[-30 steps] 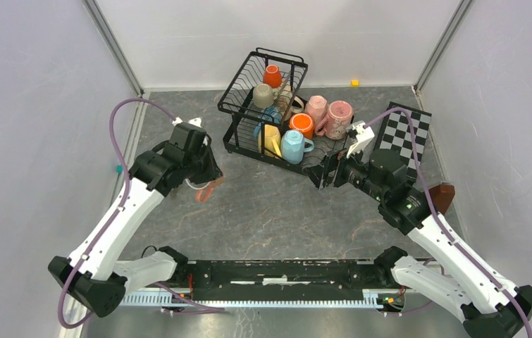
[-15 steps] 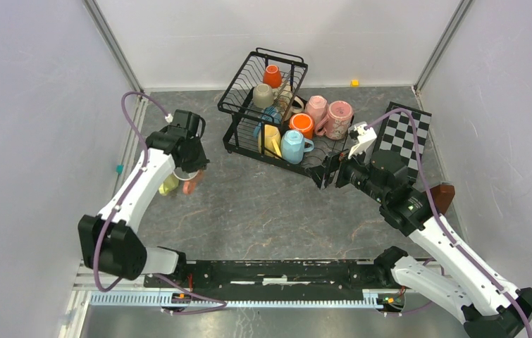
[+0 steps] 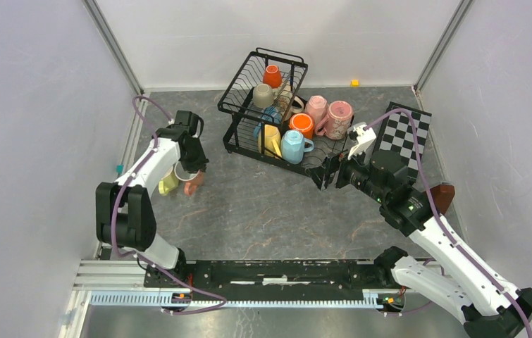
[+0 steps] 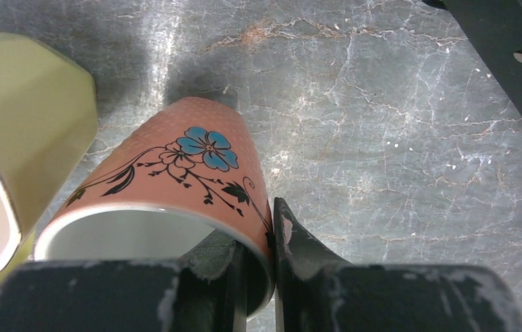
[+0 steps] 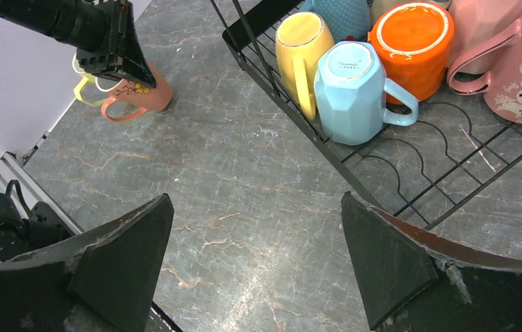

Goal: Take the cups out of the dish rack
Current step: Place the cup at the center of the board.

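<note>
My left gripper is shut on the rim of a salmon cup with a blue flower, one finger inside and one outside. The cup is tilted low at the table, touching or nearly touching a yellow cup on its left. The black wire dish rack stands at the back. It holds several cups, among them a light blue one, a yellow one, an orange one and a pink one. My right gripper hangs open over bare table just in front of the rack's lower tray.
A black-and-white checkered board lies right of the rack, with a brown object nearer the right wall. A small yellow piece sits by the back wall. The left wall and its rail run close to the two cups on the table.
The left arm has swung left and lowered the salmon cup beside the yellow cup. The right arm has stayed almost still, jaws wide.
</note>
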Action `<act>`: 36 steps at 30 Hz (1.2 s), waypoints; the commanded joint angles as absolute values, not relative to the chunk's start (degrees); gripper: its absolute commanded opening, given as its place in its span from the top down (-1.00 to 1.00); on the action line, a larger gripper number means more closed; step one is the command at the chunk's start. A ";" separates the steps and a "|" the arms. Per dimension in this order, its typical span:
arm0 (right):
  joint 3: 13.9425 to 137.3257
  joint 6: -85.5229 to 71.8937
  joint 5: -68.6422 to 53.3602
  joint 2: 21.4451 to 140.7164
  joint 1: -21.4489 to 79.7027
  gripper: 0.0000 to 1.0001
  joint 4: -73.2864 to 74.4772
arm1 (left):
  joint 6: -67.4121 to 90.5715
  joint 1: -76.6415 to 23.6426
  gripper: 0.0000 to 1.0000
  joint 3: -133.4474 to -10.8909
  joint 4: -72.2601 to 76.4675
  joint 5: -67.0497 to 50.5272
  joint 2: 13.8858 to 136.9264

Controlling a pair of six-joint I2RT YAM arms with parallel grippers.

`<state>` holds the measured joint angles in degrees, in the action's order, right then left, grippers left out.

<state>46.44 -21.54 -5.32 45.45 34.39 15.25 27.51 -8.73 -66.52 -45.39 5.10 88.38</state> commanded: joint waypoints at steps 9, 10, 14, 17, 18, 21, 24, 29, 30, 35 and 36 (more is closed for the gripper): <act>47.09 -20.55 -6.64 45.11 34.44 -0.96 14.06 | 24.78 -7.95 0.95 -66.74 -40.54 5.05 92.04; 46.85 -20.57 -6.96 45.20 34.44 -0.96 13.92 | 24.91 -8.00 0.95 -66.62 -40.41 5.19 92.17; 46.41 -20.59 -7.41 45.68 34.40 -0.96 13.97 | 25.05 -8.00 0.93 -66.27 -40.12 6.19 92.86; 46.32 -20.50 -7.51 45.81 34.39 -0.96 14.00 | 24.81 -8.04 0.76 -66.37 -40.15 6.13 92.83; 46.33 -20.44 -7.52 45.92 34.38 -0.96 13.98 | 24.79 -8.00 0.68 -66.52 -40.29 5.99 92.83; 46.58 -20.02 -7.60 46.37 34.41 -0.96 14.22 | 24.44 -8.01 0.48 -66.94 -40.70 5.81 92.17; 46.93 -19.70 -7.76 46.80 34.44 -0.96 14.43 | 24.00 -8.02 0.18 -67.75 -41.52 6.04 91.05; 47.15 -19.34 -7.74 47.24 34.41 -0.96 14.50 | 23.29 -8.10 -0.28 -69.01 -43.03 5.36 88.53; 47.11 -19.27 -7.61 47.48 34.39 -0.96 14.52 | 23.21 -8.09 -0.36 -69.15 -43.31 5.30 87.90; 47.50 -19.12 -7.56 48.07 34.45 -0.96 14.51 | 23.12 -8.16 -0.84 -69.13 -44.52 4.82 82.94; 47.61 -19.08 -7.55 48.21 34.43 -0.96 14.55 | 23.10 -8.17 -0.97 -68.93 -44.49 4.23 81.94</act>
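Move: My left hand already grips the pink cup by the right side of its rim, tilted, just above its place: the board spot lies about 3 cm to this hand's left, level fore and aft, some 9 cm below. The yellow-green cup stands about 11 cm to the hand's left, also level with it; the rack's left corner is about 8 cm right and 6 cm ahead. From my idle right hand the spot is roughly 40 cm left, 6 cm ahead and well below. I ease my left hand straight down a little over 2 cm, slowing to a stop as I set the pink cup down beside the yellow-green one. After holding there briefly, I spread the fingers from nearly closed to almost fully open, releasing the rim wall, and while they are still opening lift straight up about 3 cm. ##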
